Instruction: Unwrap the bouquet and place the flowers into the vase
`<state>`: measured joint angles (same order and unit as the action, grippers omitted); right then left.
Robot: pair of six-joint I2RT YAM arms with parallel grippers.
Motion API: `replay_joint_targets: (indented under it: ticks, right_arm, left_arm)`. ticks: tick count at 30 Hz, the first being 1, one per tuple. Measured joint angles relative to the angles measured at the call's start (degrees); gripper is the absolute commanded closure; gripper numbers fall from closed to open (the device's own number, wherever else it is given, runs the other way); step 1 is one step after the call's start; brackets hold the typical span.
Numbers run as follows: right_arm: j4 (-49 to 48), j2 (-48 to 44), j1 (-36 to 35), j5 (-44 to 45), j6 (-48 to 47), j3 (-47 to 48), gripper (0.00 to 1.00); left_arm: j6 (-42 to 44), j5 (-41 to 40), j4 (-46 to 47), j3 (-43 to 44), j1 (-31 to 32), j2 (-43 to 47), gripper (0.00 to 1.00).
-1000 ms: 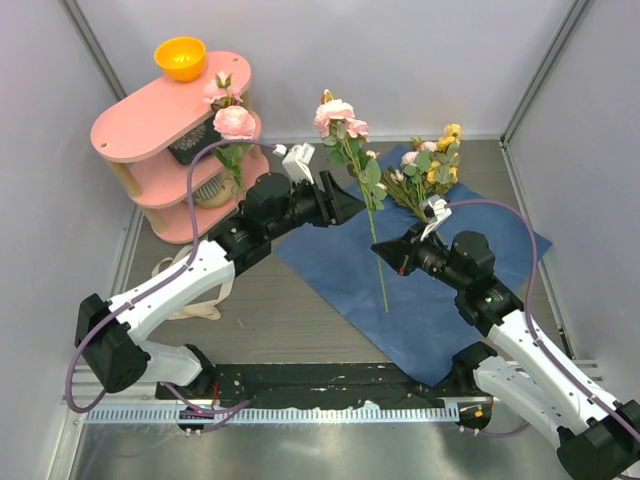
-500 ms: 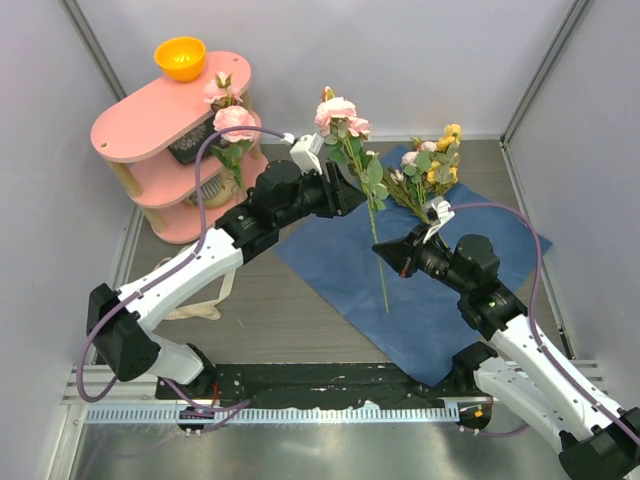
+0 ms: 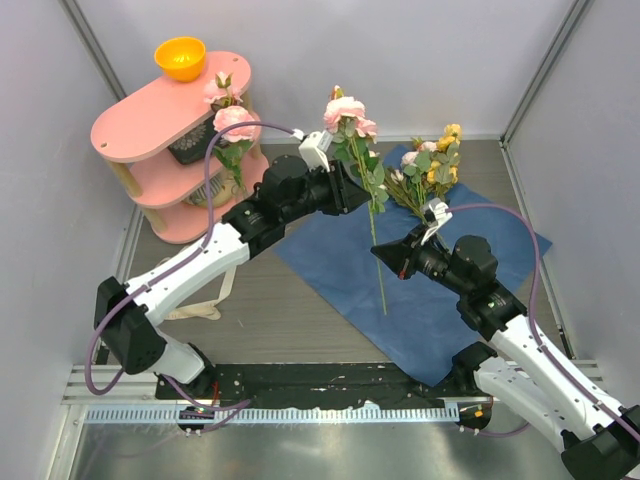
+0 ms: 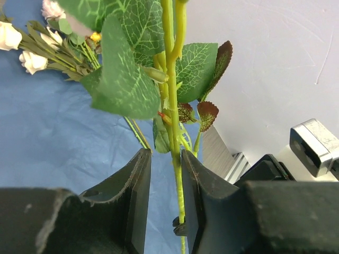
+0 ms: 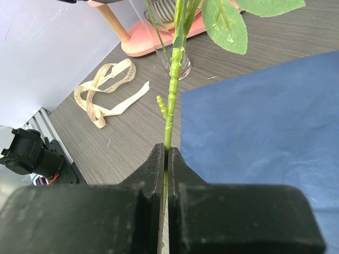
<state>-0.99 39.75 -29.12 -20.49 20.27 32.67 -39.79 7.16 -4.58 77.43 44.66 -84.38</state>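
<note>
One pink flower (image 3: 345,110) stands upright on a long green stem (image 4: 170,79). My right gripper (image 3: 381,256) is shut on that stem low down, as the right wrist view shows (image 5: 165,151). My left gripper (image 3: 358,192) sits higher on the same stem, just below the leaves. Its jaws (image 4: 165,153) straddle the stem, which rests against the right finger while a gap remains on the left side. The remaining flowers (image 3: 430,165) lie on the spread blue paper (image 3: 450,300). The clear vase (image 3: 232,168) stands by the pink shelf and holds a pink flower (image 3: 235,122).
A pink three-tier shelf (image 3: 150,110) at the back left carries an orange bowl (image 3: 180,57). The cream ribbon (image 3: 200,300) lies loose on the table left of the paper. Grey walls close in on three sides.
My left gripper has moved right up to the upright stem and its jaws have narrowed around it. The bloom has shifted slightly right. The right gripper has kept its grip.
</note>
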Motion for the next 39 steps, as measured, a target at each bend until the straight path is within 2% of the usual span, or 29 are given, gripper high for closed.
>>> replay_joint_targets:
  ticks: [3, 9, 12, 14, 15, 16, 17, 20, 23, 26, 29, 35, 39]
  right_arm:
    - [-0.02, 0.0, -0.28, 0.28, -0.13, -0.02, 0.99]
    - [-0.02, 0.0, -0.55, 0.31, -0.26, 0.0, 0.99]
    - [-0.02, 0.02, -0.79, 0.13, -0.24, -0.02, 0.99]
    - [-0.02, 0.02, -0.9, 0.04, -0.24, -0.02, 0.99]
    - [-0.02, 0.02, -0.92, 0.04, -0.24, 0.0, 0.94]
    - [-0.02, 0.02, -0.94, 0.04, -0.24, -0.02, 0.86]
    - [0.0, 0.02, -0.94, 0.07, -0.24, 0.0, 0.66]
    - [0.15, 0.02, -1.07, 0.48, -0.24, 0.0, 0.4]
    - [1.6, -0.02, -1.49, 3.69, -0.2, 0.07, 0.26]
    - [4.17, -0.87, -1.55, 8.22, -0.04, 0.13, 0.21]
    - [5.75, -2.71, -1.55, 13.0, 0.28, 0.13, 0.21]
    - [6.88, -2.49, -1.55, 17.7, 0.85, 0.63, 0.21]
    - [7.1, -0.7, -1.55, 18.45, 1.09, 1.03, 0.21]
  left_arm:
    - [0.0, 0.79, 0.09, 0.39, 0.02, -0.26, 0.64]
    - [0.02, 1.92, 0.39, 0.39, 0.0, -0.5, 0.72]
    - [0.04, 2.69, 0.83, 0.42, 0.0, -0.7, 0.84]
    - [0.15, 3.48, 1.38, 0.39, 0.0, -0.76, 0.96]
    - [0.24, 3.82, 1.57, 0.42, 0.0, -0.76, 1.0]
    - [0.33, 4.13, 1.86, 0.42, 0.0, -0.76, 1.0]
    - [0.52, 4.52, 2.23, 0.39, 0.0, -0.76, 1.0]
    - [1.84, 5.16, 3.17, 0.31, 0.02, -0.5, 1.0]
    - [4.22, 5.2, 3.98, -0.94, 0.0, 1.2, 1.0]
    - [7.8, 3.52, 3.85, -3.45, 0.0, 5.44, 1.0]
    - [12.68, 0.2, 3.3, -5.25, 0.02, 11.28, 1.0]
    - [29.75, -11.06, 3.72, -5.44, 0.02, 22.32, 1.0]
    - [40.87, -19.87, 5.77, -5.03, -0.15, 24.81, 1.0]
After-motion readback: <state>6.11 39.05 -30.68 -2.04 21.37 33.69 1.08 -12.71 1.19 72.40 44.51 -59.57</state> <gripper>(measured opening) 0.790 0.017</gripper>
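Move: The pink rose's stem already stands between the open left fingers, within about 1 cm of the hand point towards the right finger, while the right fingers still grip the same stem lower down. From the left hand the vase is some 23 cm to the left, 5 cm farther out and 22 cm below; the remaining flowers lie about 14 cm ahead, 15 cm right and 28 cm down. From the right hand the vase is roughly 14 cm ahead, 23 cm left and 14 cm below. The left fingers first shut on the rose's stem with the hand almost still, and only then do the right fingers open wide and let go, that hand turning some 15 degrees clockwise and easing about 4 cm to the right and a little forward. The left hand, now the only one holding the stem, sweeps left and up by about 15 cm each way towards the vase's side, its wrist tipping the fingers strongly upward and turning counter-clockwise. ##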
